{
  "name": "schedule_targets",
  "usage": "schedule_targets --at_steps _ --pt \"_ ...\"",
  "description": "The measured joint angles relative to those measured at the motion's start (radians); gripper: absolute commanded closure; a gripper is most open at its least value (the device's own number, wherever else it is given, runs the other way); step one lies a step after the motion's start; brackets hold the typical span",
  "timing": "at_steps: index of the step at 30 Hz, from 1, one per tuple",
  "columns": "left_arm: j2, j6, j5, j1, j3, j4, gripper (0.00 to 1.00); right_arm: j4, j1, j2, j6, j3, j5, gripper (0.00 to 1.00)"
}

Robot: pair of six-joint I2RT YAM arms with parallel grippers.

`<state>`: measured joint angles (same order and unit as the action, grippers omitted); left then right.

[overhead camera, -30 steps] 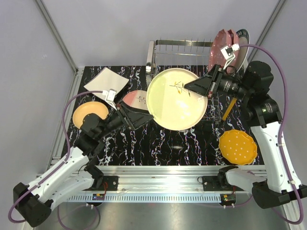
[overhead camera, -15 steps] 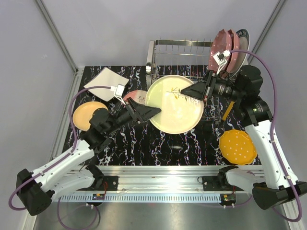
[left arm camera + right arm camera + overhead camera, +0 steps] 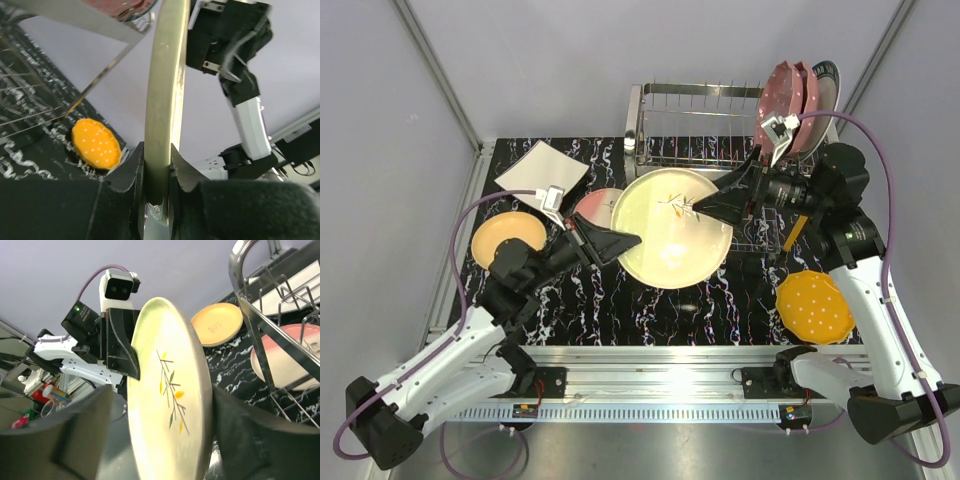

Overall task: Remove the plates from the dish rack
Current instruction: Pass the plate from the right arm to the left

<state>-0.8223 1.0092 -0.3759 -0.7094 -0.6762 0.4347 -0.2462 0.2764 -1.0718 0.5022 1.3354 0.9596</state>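
A pale green plate (image 3: 670, 235) with a twig motif hangs above the table in front of the dish rack (image 3: 695, 125). My left gripper (image 3: 620, 243) is shut on its left rim; in the left wrist view the rim (image 3: 165, 100) runs edge-on between the closed pads of the left gripper (image 3: 157, 175). My right gripper (image 3: 708, 205) is open at the plate's right side. In the right wrist view the plate (image 3: 170, 410) stands between its spread fingers (image 3: 260, 440). Three plates stand at the rack's right end, the front one pink and dotted (image 3: 782, 100).
On the black marbled table lie a white square plate (image 3: 542, 170), a yellow-orange plate (image 3: 507, 235), a pink-cream plate (image 3: 595, 205) partly under the held one, and an orange dotted plate (image 3: 815, 305) near the right arm. Walls close in on both sides.
The left gripper has closed on the green plate's left rim and the right gripper has opened off its right rim. The plate has shifted slightly left and down.
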Motion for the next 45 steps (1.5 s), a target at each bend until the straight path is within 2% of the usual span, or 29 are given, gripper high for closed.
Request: schedule_targets --at_steps 2,9,18,21,25,31,36,40,45 --pt "0.036 0.002 -0.007 0.032 0.028 -0.04 1.0 -0.022 0.0 0.0 -0.058 0.001 0.0 0.0" --pt "0.166 0.026 -0.033 0.196 0.061 -0.154 1.0 -0.13 -0.016 0.009 -0.24 0.028 -0.012 0.0" --pt "0.195 0.153 -0.164 0.478 0.031 -0.134 1.0 -0.366 -0.055 0.103 -0.594 0.069 -0.129 0.0" --pt "0.179 0.179 -0.209 0.549 -0.016 -0.121 1.0 -0.417 -0.057 0.137 -0.692 0.046 -0.141 0.0" --pt "0.131 0.259 -0.249 0.647 -0.064 -0.004 1.0 -0.475 -0.06 0.183 -0.796 -0.05 -0.139 0.0" --pt "0.044 0.386 -0.261 0.771 -0.083 0.163 1.0 -0.519 -0.063 0.201 -0.891 -0.193 -0.135 0.0" --pt "-0.032 0.457 -0.244 0.882 -0.083 0.227 1.0 -0.546 -0.071 0.22 -0.965 -0.278 -0.106 0.0" --pt "-0.072 0.452 -0.221 0.946 -0.084 0.225 1.0 -0.563 -0.078 0.248 -1.017 -0.334 -0.076 0.0" --pt "-0.104 0.314 -0.211 0.962 -0.117 0.099 1.0 -0.565 -0.083 0.258 -1.051 -0.389 -0.083 0.0"
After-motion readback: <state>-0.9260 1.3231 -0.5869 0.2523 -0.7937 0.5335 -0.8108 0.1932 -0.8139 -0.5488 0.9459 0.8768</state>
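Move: The cream plate hangs edge-held between both hands, its middle about 8 cm right and 3 cm ahead of the left hand, 2 cm above it, and roughly 8 cm left, 2 cm back and 4 cm below the right. From the left hand, the square plate lies some 43 cm ahead and 29 cm left; the tan plate 21 ahead, 36 left; the pink plate 29 ahead, 8 left, all roughly 36 cm down. The cream plate, still pinched by its rim in the left fingers, is carried about 22 cm left and 15 cm forward towards the square plate, dipping, then rising over the laid-out plates and sinking slightly, while the wrist swings it nearly 40 degrees counter-clockwise. The right hand, already opening, spreads its fingers fully, draws off to the right and sinks some 19 cm, fingertips tipping down. ##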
